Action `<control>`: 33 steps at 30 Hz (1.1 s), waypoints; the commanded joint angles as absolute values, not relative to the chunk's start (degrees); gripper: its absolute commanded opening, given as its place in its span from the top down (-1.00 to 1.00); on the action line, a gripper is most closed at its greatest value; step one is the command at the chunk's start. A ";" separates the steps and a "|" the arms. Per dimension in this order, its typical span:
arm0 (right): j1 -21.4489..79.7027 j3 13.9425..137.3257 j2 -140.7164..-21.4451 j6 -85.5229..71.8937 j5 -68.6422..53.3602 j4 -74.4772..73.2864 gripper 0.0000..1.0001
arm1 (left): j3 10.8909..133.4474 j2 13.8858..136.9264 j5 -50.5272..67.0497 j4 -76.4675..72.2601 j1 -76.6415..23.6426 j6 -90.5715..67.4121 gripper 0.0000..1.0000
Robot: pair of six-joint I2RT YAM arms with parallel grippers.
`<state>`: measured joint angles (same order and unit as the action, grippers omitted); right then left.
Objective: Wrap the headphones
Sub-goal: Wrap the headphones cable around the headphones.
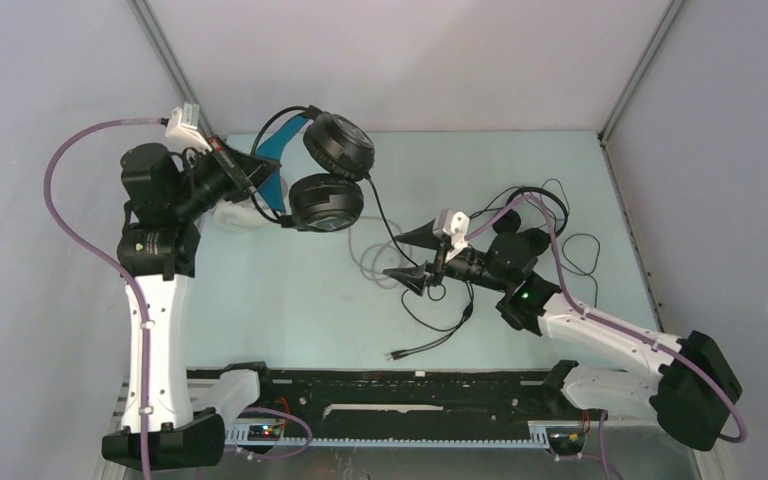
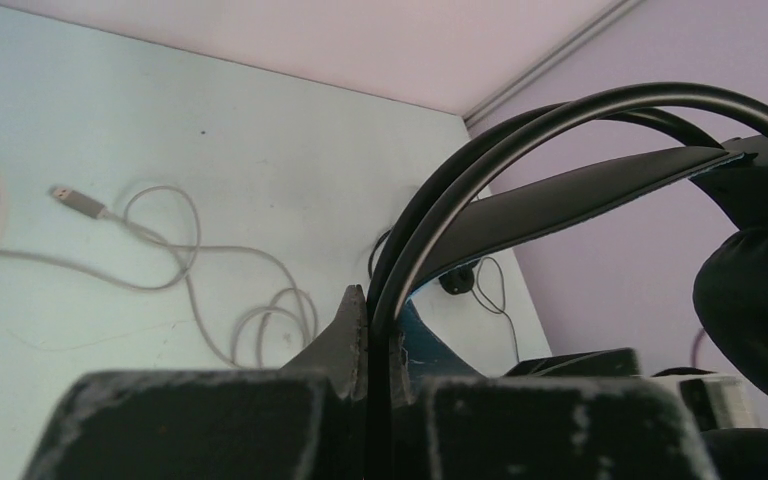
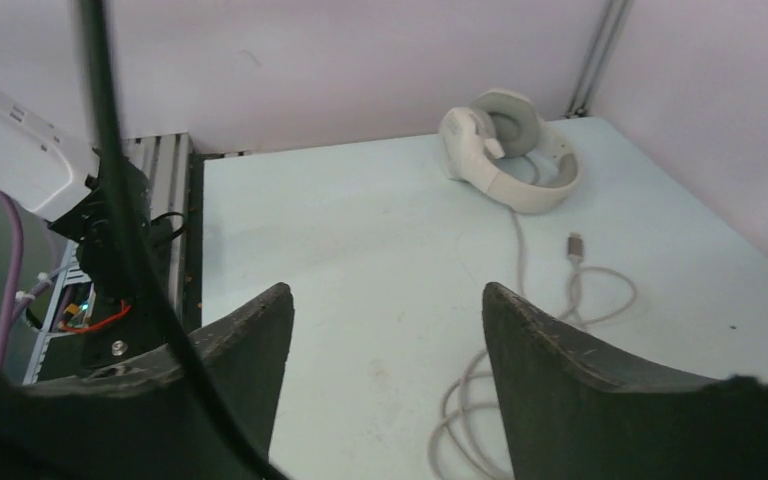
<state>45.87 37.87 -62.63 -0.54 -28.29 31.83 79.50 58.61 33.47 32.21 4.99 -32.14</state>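
My left gripper is shut on the thin black bands of the black over-ear headphones, which have a blue headband and hang lifted above the table's far left. In the left wrist view the bands rise from between the shut fingers. Their black cable trails down onto the table. My right gripper is open mid-table with the black cable running between its fingers. The white headphones lie flat with their grey cable loose. The small black headphones lie behind the right arm.
The white headphones sit mostly hidden under the left arm. The grey cable's loops lie just left of the right gripper, its plug loose. Thin black cord spreads at far right. Walls enclose the table; a black rail runs along the near edge.
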 commanded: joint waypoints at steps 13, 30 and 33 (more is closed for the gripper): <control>46.76 28.92 -61.84 -2.14 -18.98 45.51 0.37 | 81.77 57.02 44.89 18.06 3.99 -43.97 1.00; 46.15 33.95 -65.68 -2.28 -18.94 47.48 1.00 | 76.79 55.50 44.93 16.58 -18.62 -42.84 1.00; 46.16 34.98 -66.80 -2.45 -17.98 47.90 1.00 | 75.71 55.15 44.83 17.80 -21.51 -41.01 1.00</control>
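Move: The headphones cable hangs right at the right hand, running between its open fingers about 3 cm below and 2 cm right of the hand point. From that hand, the near ear cup is some 12 cm left, 4 cm ahead and 11 cm up; the far cup about 10 cm left, 13 cm ahead, equally high. The left hand already holds the headband, with that stretch of cable about 23 cm to its right, 9 cm back and 15 cm below. The cable is pinched by the right hand, which dips about 5 cm with its fingers closing from wide open to shut, then eases most of the way back up and holds. The left hand keeps its grip on the headband, first lifting about 4 cm, then swinging right and back towards the right hand, some 13 cm rightward overall, turning about 30 degrees clockwise. ##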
